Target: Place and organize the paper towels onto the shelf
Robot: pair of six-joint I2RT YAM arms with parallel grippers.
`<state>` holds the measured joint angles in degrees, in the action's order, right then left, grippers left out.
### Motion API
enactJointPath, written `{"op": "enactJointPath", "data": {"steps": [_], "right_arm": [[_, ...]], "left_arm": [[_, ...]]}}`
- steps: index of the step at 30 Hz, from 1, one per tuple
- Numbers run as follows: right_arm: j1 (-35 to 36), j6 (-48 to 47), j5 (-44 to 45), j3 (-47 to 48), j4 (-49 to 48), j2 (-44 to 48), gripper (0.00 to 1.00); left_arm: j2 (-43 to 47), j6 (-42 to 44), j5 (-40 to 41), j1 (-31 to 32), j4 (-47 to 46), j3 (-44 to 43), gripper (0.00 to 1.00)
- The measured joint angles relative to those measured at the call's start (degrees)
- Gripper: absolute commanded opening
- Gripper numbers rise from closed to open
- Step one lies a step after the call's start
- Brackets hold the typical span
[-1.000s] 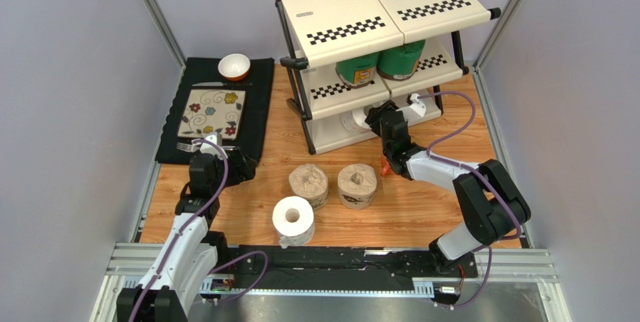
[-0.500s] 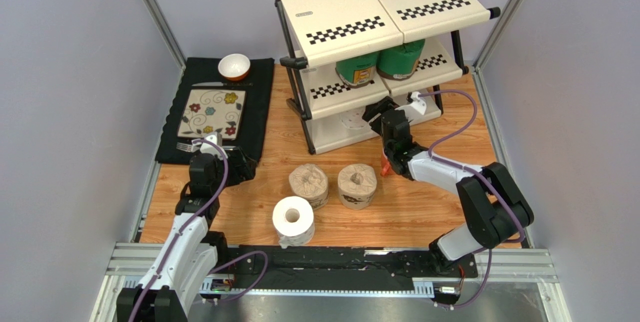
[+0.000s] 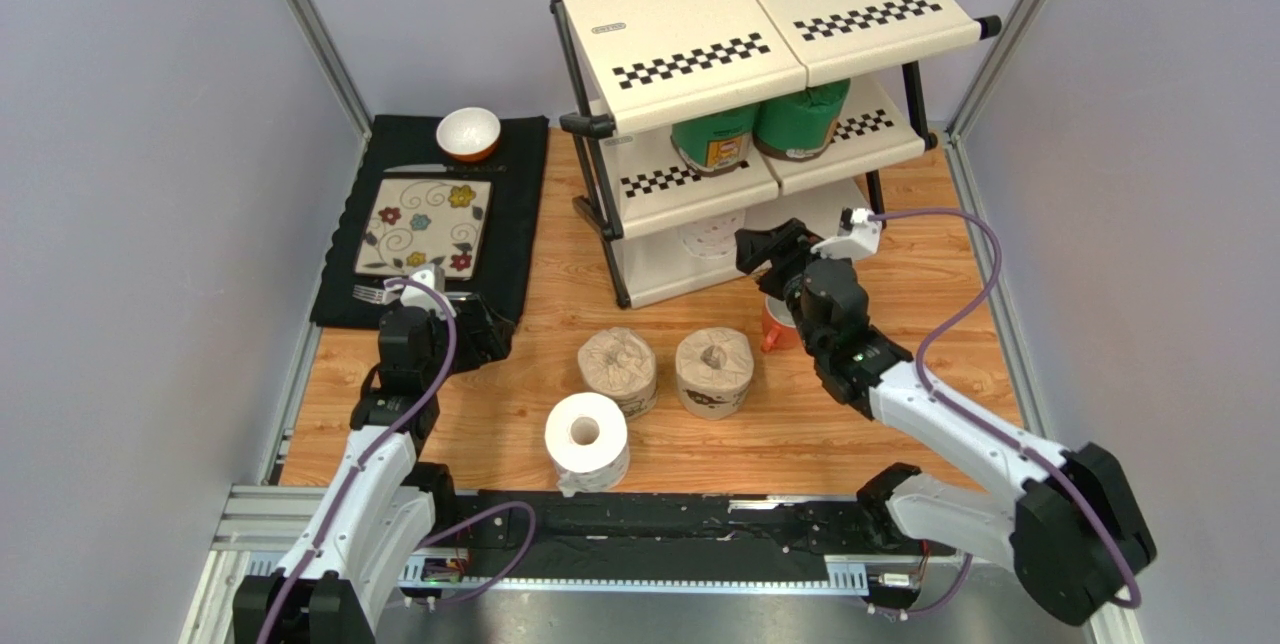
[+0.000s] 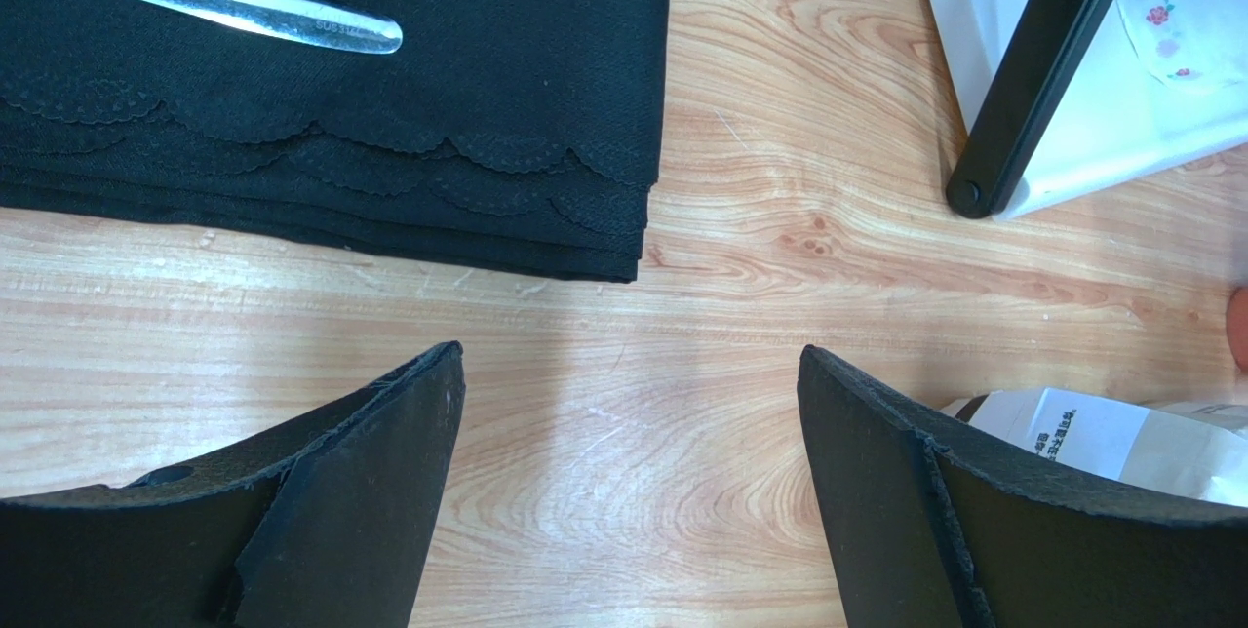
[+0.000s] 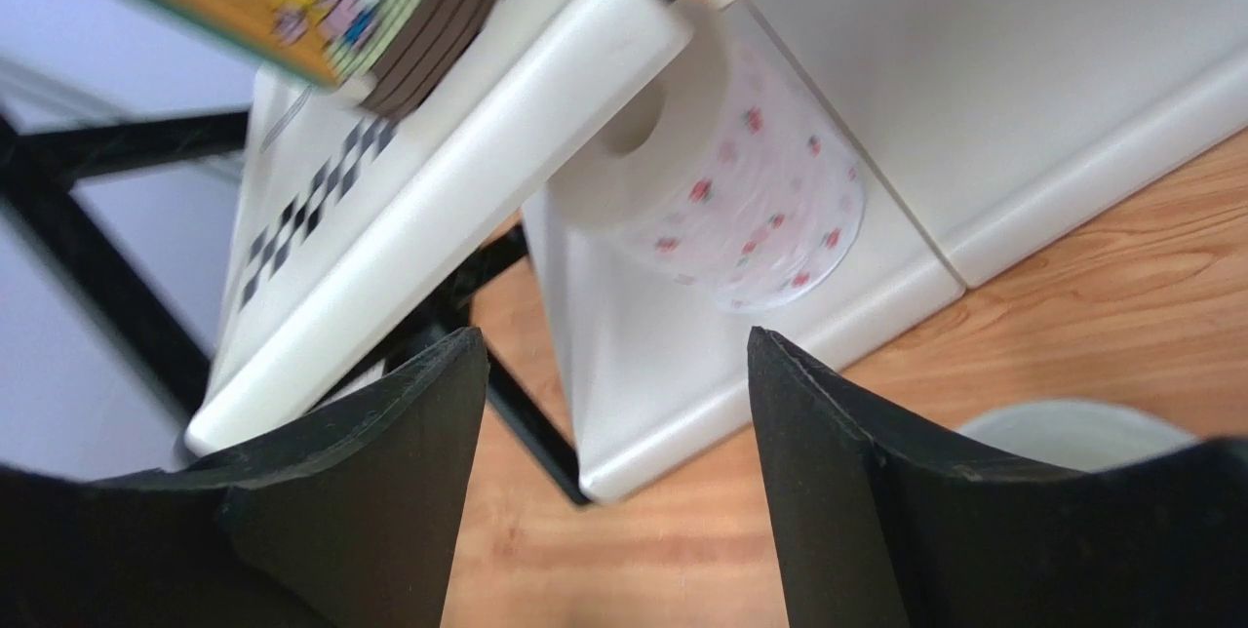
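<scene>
The shelf (image 3: 684,37) stands at the back with two green paper towels (image 3: 712,143) (image 3: 800,119) on its middle tier. A white roll with a red flower print (image 5: 740,197) lies on the bottom tier (image 3: 696,244). My right gripper (image 3: 763,248) (image 5: 615,353) hangs just in front of it, open and holding nothing. Two brown rolls (image 3: 618,368) (image 3: 714,370) and a white roll (image 3: 585,439) stand on the wooden table. My left gripper (image 3: 472,329) (image 4: 630,359) is open over bare wood beside the placemat, with a brown roll's label (image 4: 1106,438) at its right.
A black placemat (image 3: 519,209) with a floral plate (image 3: 425,224), a bowl (image 3: 469,133) and cutlery (image 4: 205,7) lies at the left. An orange mug (image 3: 775,326) sits under my right arm. The shelf's black front leg (image 4: 1033,65) is near my left gripper. Grey walls close in both sides.
My right gripper opened, let go of the white flowered roll on the bottom tier, and drew back from the shelf. The left arm stayed still.
</scene>
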<state>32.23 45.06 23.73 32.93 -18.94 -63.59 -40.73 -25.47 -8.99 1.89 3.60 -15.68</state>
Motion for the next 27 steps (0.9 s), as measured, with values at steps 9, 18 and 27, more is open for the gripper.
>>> {"op": "enactJointPath", "data": {"steps": [9,18,27], "right_arm": [[23.4,-10.5,-1.1,6.5,24.2,8.9,0.70],[38.6,-11.7,-4.8,14.9,37.4,-1.9,0.72],[45.2,-7.3,-4.2,20.5,40.1,-12.3,0.74]], "left_arm": [[0.0,0.0,0.0,0.0,0.0,0.0,0.92],[-0.2,0.0,-0.1,0.0,0.0,0.0,0.92],[-0.2,0.0,-0.2,0.0,0.0,0.0,0.92]]}}
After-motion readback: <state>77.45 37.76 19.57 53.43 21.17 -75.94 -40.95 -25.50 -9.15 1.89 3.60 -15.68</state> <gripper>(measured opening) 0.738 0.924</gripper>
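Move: The white roll at the near table edge stands about 23 cm back and 22 cm to the left of the right hand, its middle some 15 cm lower. One brown roll touches it, 10 cm farther out and 4 cm to its right; the other stands 13 cm back and 5 cm left of the hand. The mug is 4 cm back and 6 cm right. From the idle left hand, the white roll lies about 13 cm back and 14 cm right. The last white roll, by the near table edge, is what the empty right hand heads for: leaving the front of the shelf, it sweeps fast back and left over the brown rolls, nearly 30 cm in all, level at first, then sinking about 6 cm. On the way the wrist swings some 50 degrees counter-clockwise, rolls its left side down and tips the fingers lower. They stay open and end just above and to the right of the roll. ##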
